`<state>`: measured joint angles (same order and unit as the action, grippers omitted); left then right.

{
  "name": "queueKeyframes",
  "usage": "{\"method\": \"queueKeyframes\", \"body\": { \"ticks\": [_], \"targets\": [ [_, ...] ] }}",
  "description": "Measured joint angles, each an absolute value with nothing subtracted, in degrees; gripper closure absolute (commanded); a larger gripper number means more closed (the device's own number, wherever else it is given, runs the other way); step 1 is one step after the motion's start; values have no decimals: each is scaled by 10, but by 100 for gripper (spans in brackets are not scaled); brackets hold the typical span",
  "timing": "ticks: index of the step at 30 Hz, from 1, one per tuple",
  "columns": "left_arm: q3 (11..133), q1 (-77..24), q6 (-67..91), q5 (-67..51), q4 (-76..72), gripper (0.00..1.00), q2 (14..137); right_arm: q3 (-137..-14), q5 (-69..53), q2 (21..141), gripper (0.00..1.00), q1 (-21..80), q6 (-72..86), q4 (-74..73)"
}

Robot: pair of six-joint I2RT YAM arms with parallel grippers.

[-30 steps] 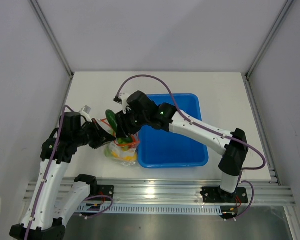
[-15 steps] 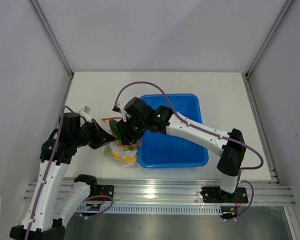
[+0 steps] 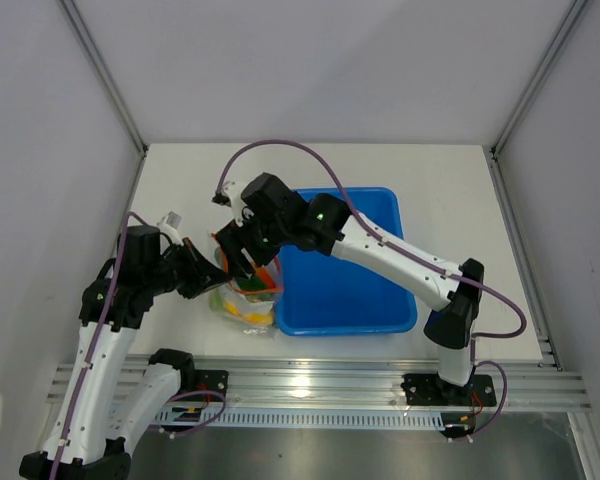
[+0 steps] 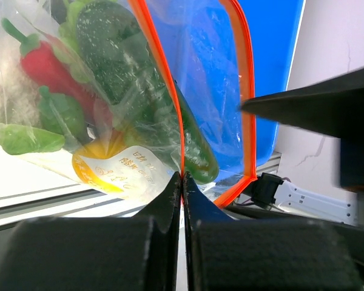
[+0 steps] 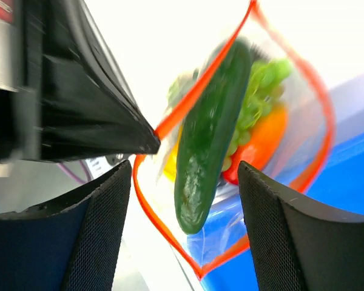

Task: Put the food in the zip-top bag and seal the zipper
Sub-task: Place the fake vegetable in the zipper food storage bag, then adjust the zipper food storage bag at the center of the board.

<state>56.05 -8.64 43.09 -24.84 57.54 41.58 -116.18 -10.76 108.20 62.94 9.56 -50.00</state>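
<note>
The zip-top bag (image 3: 248,302) stands left of the blue tub with its mouth held up. My left gripper (image 4: 182,179) is shut on the orange zipper (image 4: 164,91) at the mouth's edge. Through the plastic I see a red chili (image 4: 45,63), a yellow fruit (image 4: 100,165) and the long green vegetable (image 4: 139,91). My right gripper (image 5: 185,171) hangs open just above the mouth. The long green vegetable (image 5: 209,139) stands inside the bag between its fingers (image 5: 103,230), touching neither. Green grapes (image 5: 264,85) and an orange fruit (image 5: 267,136) lie beside it.
The blue tub (image 3: 380,290) sits against the bag's right side, under the right forearm. White table (image 3: 180,180) lies behind the bag, and the metal rail (image 3: 310,385) runs along the near edge. The left gripper's dark tip (image 5: 97,115) crosses the right wrist view.
My right gripper carried the long green vegetable down into the bag's mouth, then opened and let it go. The left gripper has kept its hold on the zipper.
</note>
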Motion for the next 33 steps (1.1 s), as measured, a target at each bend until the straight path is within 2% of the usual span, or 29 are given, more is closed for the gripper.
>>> {"method": "queueKeyframes", "body": {
  "ticks": [8,14,19,24,26,27,33],
  "targets": [
    [561,-86,430,-248,578,99,415,-1231,-68,1087,39,603,83,-524],
    [561,-86,430,-248,582,99,410,-1192,-67,1089,41,544,90,-527],
    [561,-86,429,-248,587,99,408,-1143,-85,1096,45,535,94,-526],
    [560,-86,426,-248,590,99,407,-1139,-141,1119,65,535,92,-518],
    [559,-86,423,-247,591,99,408,-1139,-167,1128,92,534,91,-511],
    [559,-86,420,-246,592,99,408,-1140,-177,1133,100,534,90,-508],
    [570,-86,410,-222,616,99,416,-1176,-204,1159,100,534,93,-514]
  ]
}}
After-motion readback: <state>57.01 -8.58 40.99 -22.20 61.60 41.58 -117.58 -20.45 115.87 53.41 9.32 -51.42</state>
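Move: The far right stretch of the bag's orange rim is about 5 cm ahead of my empty right hand, 2 cm to its right and 6 cm below. The cucumber, already in the bag mouth, is some 4 cm left, 1 cm back and 7 cm down; the blue bin's middle is about 20 cm right, level with the hand and 17 cm below. From my left hand, pinching the near rim, that far right stretch is roughly 7 cm ahead and 8 cm right, at its height. I lift my open right hand clear above the cucumber and swing it forward and right, about 8 cm out, over the bag's far right rim. Then I bring it down nearly 10 cm, easing back and left with the fingers tipping down some 10 degrees, and shut them to pinch the orange rim. My left hand keeps its pinch on the near side. ##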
